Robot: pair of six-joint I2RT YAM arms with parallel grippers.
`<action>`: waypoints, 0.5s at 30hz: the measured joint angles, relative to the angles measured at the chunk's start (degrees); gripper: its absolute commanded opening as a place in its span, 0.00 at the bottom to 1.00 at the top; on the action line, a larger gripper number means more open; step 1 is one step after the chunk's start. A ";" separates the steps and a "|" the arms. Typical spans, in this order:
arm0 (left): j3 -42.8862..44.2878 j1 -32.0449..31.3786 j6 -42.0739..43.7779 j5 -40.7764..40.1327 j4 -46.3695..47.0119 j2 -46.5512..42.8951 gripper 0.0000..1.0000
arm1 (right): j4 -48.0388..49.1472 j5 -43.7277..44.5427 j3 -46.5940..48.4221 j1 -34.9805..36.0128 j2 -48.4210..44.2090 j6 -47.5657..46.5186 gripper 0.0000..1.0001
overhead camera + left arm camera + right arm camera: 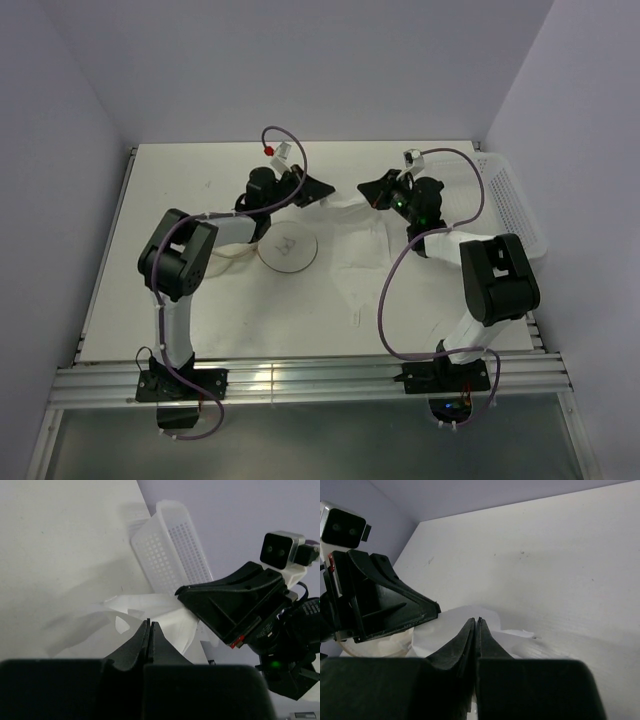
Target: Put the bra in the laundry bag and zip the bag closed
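The bra [358, 245] is a crumpled white cloth spread on the table right of centre, with one edge drawn up between my two grippers. My left gripper [326, 189] is shut, its tips [149, 623] pinched at the raised edge of the bra [165, 607]. Facing it a short way off, my right gripper [366, 188] is also shut on the bra [451, 622], tips [476, 620] together. The laundry bag [287, 250] lies flat as a round tan-rimmed disc with a small black bra symbol, just below my left gripper and beside the bra. Part of its rim [372, 649] shows under the left gripper.
A white perforated plastic basket [515, 205] leans at the table's far right edge, also seen behind the cloth in the left wrist view [170, 545]. Purple cables loop above both arms. Walls close in the table at the back and on both sides.
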 measured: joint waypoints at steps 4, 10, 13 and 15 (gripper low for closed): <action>-3.72 -0.74 0.35 0.63 2.01 -1.92 0.00 | -2.82 0.70 0.04 -0.02 -1.01 0.09 0.47; -7.69 -4.55 4.83 1.77 3.48 -5.90 0.00 | -15.61 5.14 1.81 -0.02 -4.68 -0.52 0.77; -7.98 -7.61 9.49 1.70 2.36 -7.32 0.00 | -23.28 8.50 3.69 -0.04 -8.41 -0.68 0.75; -8.00 -9.42 12.28 1.57 1.31 -8.09 0.00 | -26.14 10.01 4.09 -0.04 -10.62 -0.48 0.72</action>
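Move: The left hand holds the upper edge of the white bra, whose body drapes onto the table about 12 cm back of this hand, 8 cm to its right and roughly 13 cm below. The laundry bag's round lid lies some 7 cm back and 13 cm left, the bag's open body about 31 cm left and 5 cm back. From the right hand, also closed on the edge, the bra's body is roughly 12 cm back and 2 cm right, and 13 cm down. Backward, and increasingly rightward, the left hand draws its pinched edge of the bra about 9 cm towards the robot and 5 cm right over the draped cloth, fingers still shut, tipping up and turning clockwise a little. The right fingers open wide and let go of their end; that hand dips slightly, then rises again, drifting 3 cm left while tipping down some 10 degrees. ##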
